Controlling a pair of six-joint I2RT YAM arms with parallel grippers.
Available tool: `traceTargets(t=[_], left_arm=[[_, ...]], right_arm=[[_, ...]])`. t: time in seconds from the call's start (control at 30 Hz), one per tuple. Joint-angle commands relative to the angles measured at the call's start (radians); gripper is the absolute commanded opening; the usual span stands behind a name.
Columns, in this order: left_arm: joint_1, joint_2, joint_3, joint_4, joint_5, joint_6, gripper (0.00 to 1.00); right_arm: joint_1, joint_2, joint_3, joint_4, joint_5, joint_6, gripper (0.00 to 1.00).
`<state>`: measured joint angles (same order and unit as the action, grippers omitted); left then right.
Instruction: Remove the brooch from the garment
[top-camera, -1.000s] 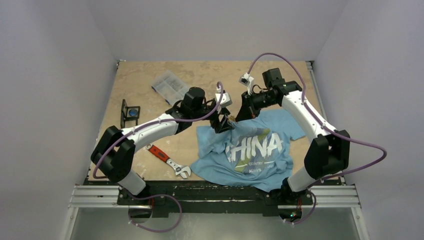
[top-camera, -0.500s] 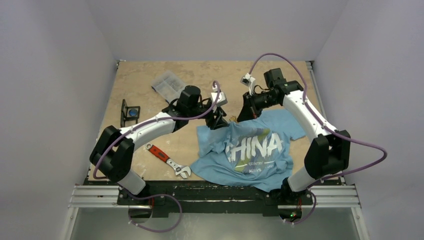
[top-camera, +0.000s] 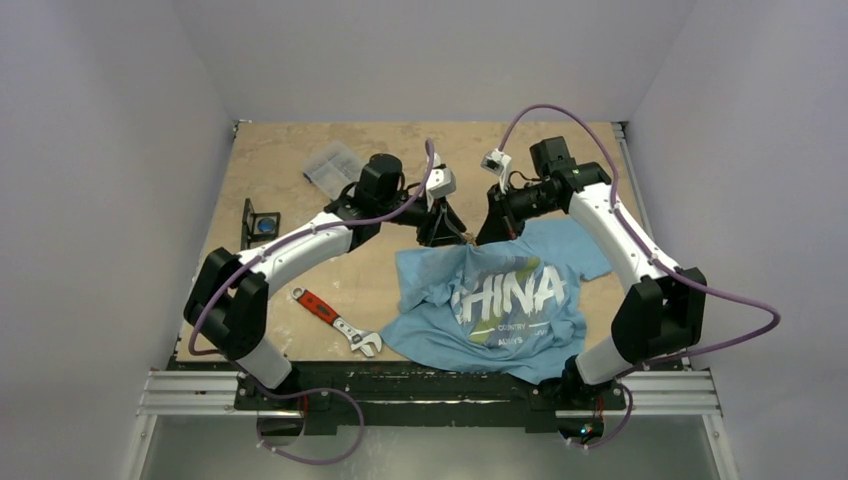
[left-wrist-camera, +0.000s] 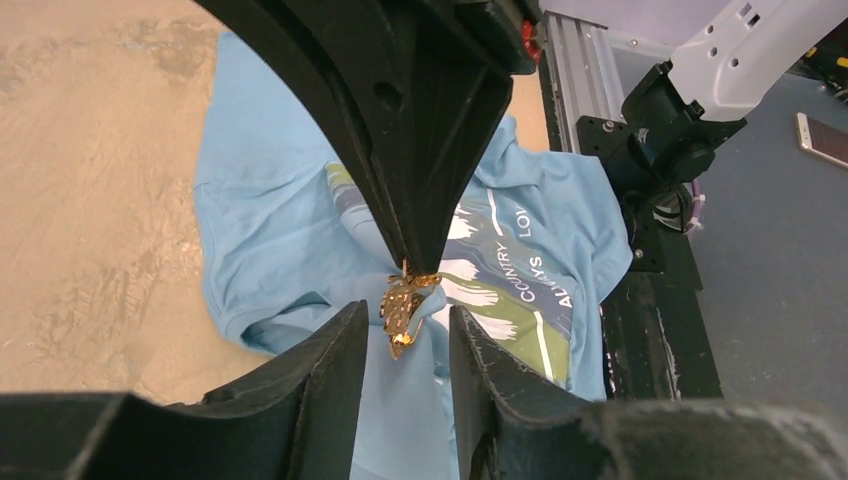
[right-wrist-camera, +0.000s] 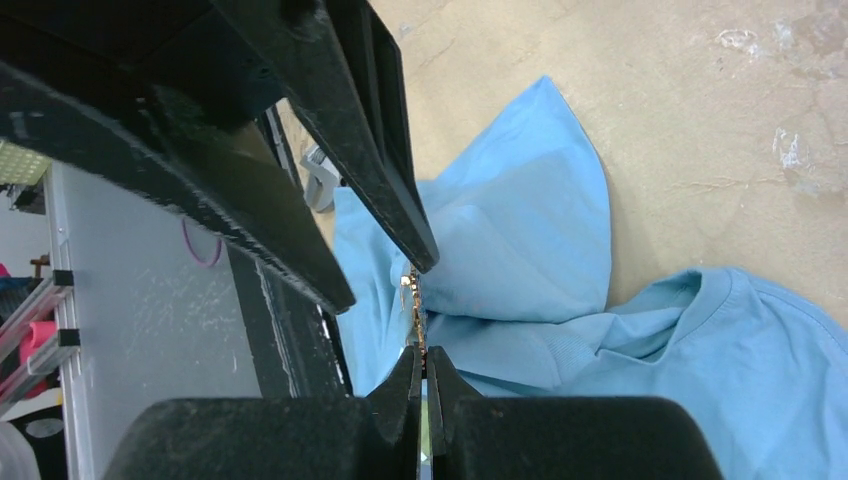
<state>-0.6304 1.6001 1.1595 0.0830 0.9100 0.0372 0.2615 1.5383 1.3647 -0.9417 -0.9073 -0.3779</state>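
Note:
The garment (top-camera: 520, 300), a light blue T-shirt with white "CHINA" lettering, lies crumpled on the table, and a peak of its cloth is lifted at the far edge. The gold brooch (left-wrist-camera: 403, 305) hangs on that peak and shows edge-on in the right wrist view (right-wrist-camera: 412, 305). My right gripper (right-wrist-camera: 422, 362) is shut on the brooch's upper end, and its black fingers (left-wrist-camera: 420, 180) come down from above in the left wrist view. My left gripper (left-wrist-camera: 405, 322) straddles the brooch with jaws open, a small gap on each side.
A red-handled adjustable wrench (top-camera: 335, 320) lies left of the shirt. A clear plastic box (top-camera: 335, 167) and a small black stand with a blue lens (top-camera: 260, 225) sit at the far left. The metal rail (top-camera: 430, 395) runs along the near edge.
My left gripper's jaws have narrowed around the brooch, and its wrist has shifted slightly toward the far side. The right gripper has stayed shut in nearly the same place.

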Motion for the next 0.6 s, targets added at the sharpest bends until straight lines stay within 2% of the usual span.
traceTargets(t=[0.0,0.2,0.57], left_arm=[[-0.004,0.031,0.055,0.01,0.041,-0.029,0.33],[-0.004,0.053,0.073,-0.009,0.044,-0.051,0.3],[-0.005,0.073,0.083,0.033,0.108,-0.123,0.12]], right_arm=[[-0.001,-0.049,0.028,-0.025,-0.036,-0.047,0.0],[-0.001,-0.053,0.031,-0.034,-0.055,-0.075,0.0],[-0.002,-0.059,0.029,-0.035,-0.054,-0.098,0.0]])
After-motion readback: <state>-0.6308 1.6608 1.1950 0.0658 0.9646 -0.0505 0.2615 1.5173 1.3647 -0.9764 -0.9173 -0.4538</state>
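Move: The brooch is about 2 cm right of the left hand's point and perhaps 1 cm lower, with the open left fingers on either side of it. From the right hand, whose shut fingers already hold it up with the cloth, it is about 1 cm left, almost level. The CHINA print lies some 11 cm right of the left hand, 5 cm back and 16 cm below. The wrench is about 26 cm left of that hand, 10 cm back, equally far down. The right fingers keep their pinch on the brooch's edge and the cloth, barely shifting, while the left fingers close around the brooch from either side, to well under half their starting gap. The left hand sinks about 1 cm and edges right towards it, rolling nearly 10 degrees about its own fingers so that its forward side dips. Whether the left pads already touch can't be told. ##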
